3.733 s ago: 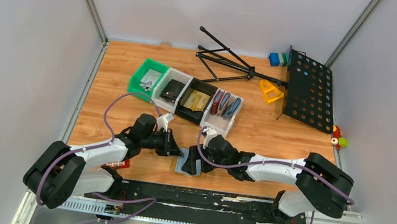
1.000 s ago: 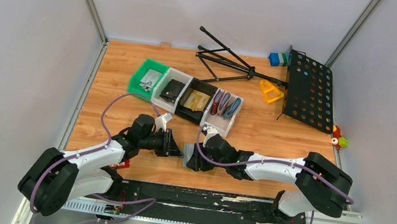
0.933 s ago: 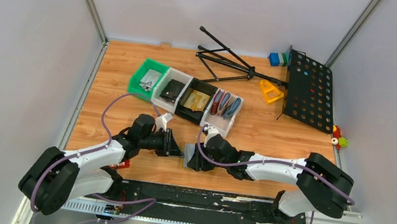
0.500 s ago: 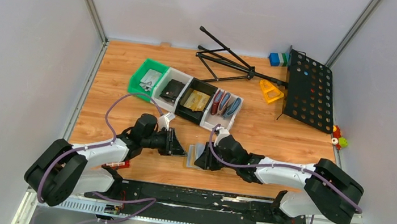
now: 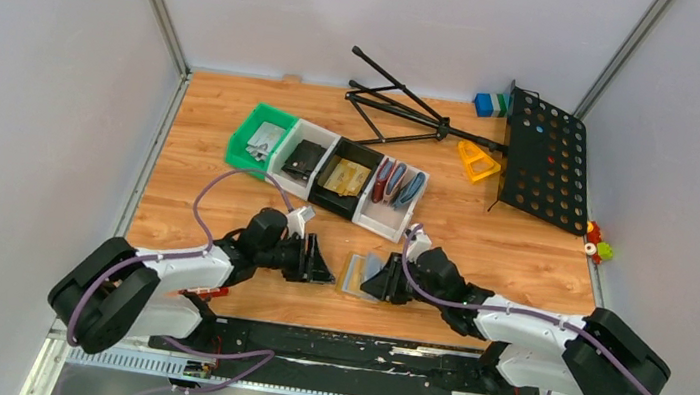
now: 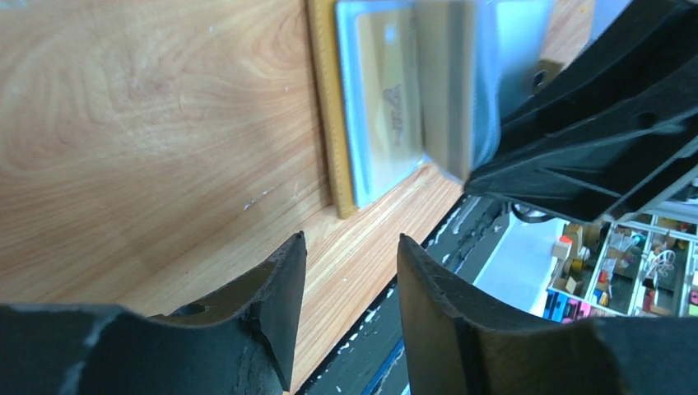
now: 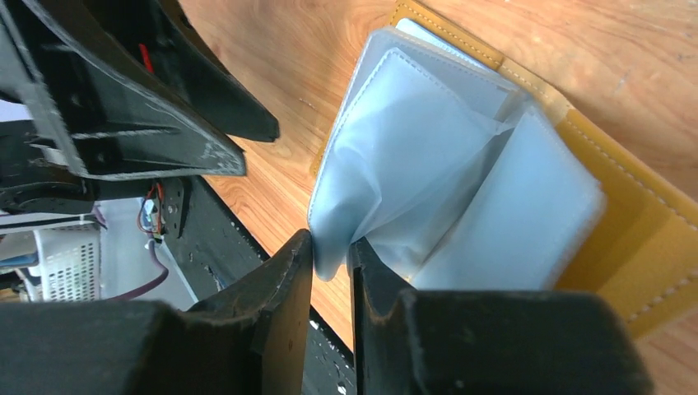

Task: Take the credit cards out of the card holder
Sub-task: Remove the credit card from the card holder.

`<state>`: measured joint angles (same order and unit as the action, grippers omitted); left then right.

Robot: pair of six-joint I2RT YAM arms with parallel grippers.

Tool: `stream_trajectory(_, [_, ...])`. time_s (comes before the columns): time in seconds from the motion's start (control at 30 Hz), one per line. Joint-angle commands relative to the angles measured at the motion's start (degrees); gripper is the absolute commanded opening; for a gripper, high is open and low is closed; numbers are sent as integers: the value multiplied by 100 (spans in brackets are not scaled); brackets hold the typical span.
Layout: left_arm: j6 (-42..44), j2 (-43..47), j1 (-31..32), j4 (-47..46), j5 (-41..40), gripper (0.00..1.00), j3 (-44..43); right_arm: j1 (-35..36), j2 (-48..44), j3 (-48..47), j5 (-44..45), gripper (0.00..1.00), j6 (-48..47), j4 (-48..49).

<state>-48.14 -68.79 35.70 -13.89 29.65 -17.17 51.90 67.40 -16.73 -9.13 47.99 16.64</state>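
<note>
The mustard card holder [image 5: 354,275] lies open on the wood between my two grippers, its pale grey-blue sleeves fanned up. In the left wrist view a gold-tan credit card [image 6: 387,107] shows inside a clear sleeve, beside the holder's mustard edge [image 6: 328,123]. My right gripper [image 7: 331,240] is shut on the lower corner of a sleeve [image 7: 411,164] and lifts it off the mustard cover [image 7: 634,230]. My left gripper [image 6: 351,239] stands open and empty just left of the holder, touching nothing. From above, the left gripper [image 5: 323,272] and right gripper [image 5: 376,283] face each other across the holder.
A row of bins stands behind: a green bin [image 5: 260,138], a white bin with a black wallet [image 5: 303,160], a black bin with gold-tan cards [image 5: 344,177], and a white bin with red and blue wallets [image 5: 397,188]. A folded tripod [image 5: 407,114] and a black perforated panel [image 5: 544,159] lie at the back.
Both grippers and the holder have shifted to the right. The left gripper has opened and let go of the holder. The right gripper has narrowed onto a sleeve, and the holder now lies open.
</note>
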Motion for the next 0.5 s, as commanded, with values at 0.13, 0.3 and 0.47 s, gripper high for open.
stream_trajectory(0.13, [-562, -1170, 735, -1068, -630, 52, -115, -415, -455, 913, -509, 58, 541, 1318])
stream_trajectory(0.3, [-540, -1398, 933, -959, -984, 52, -305, -533, -1124, 924, -229, 53, 452, 416])
stream_trajectory(0.47, [-488, -1306, 933, -699, -1199, 51, -364, -629, -1742, 758, 159, 54, 277, -731])
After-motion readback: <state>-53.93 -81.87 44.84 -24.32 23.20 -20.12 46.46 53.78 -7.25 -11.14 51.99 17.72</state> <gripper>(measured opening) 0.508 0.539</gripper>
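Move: Right under the hands lies the open card holder. Its left half is about 6 cm to the left hand's right, 1 cm ahead and 4 cm below. The right hand already pinches a light-blue sleeve, with the holder's right half some 6 cm to its right, 2 cm ahead and 3 cm below. The knife bin stands about 23 cm ahead of the right hand and 4 cm to its right; the black bin is 26 cm ahead and 8 cm left. Drawing the pinched sleeve to the right, the right hand soon spreads its fingers and lets go, carrying on right for about 3 cm in all with a slight dip and rise. Meanwhile the left hand, fingers still open, first sinks 2 cm, then slides about 4 cm right to the holder's left edge. ##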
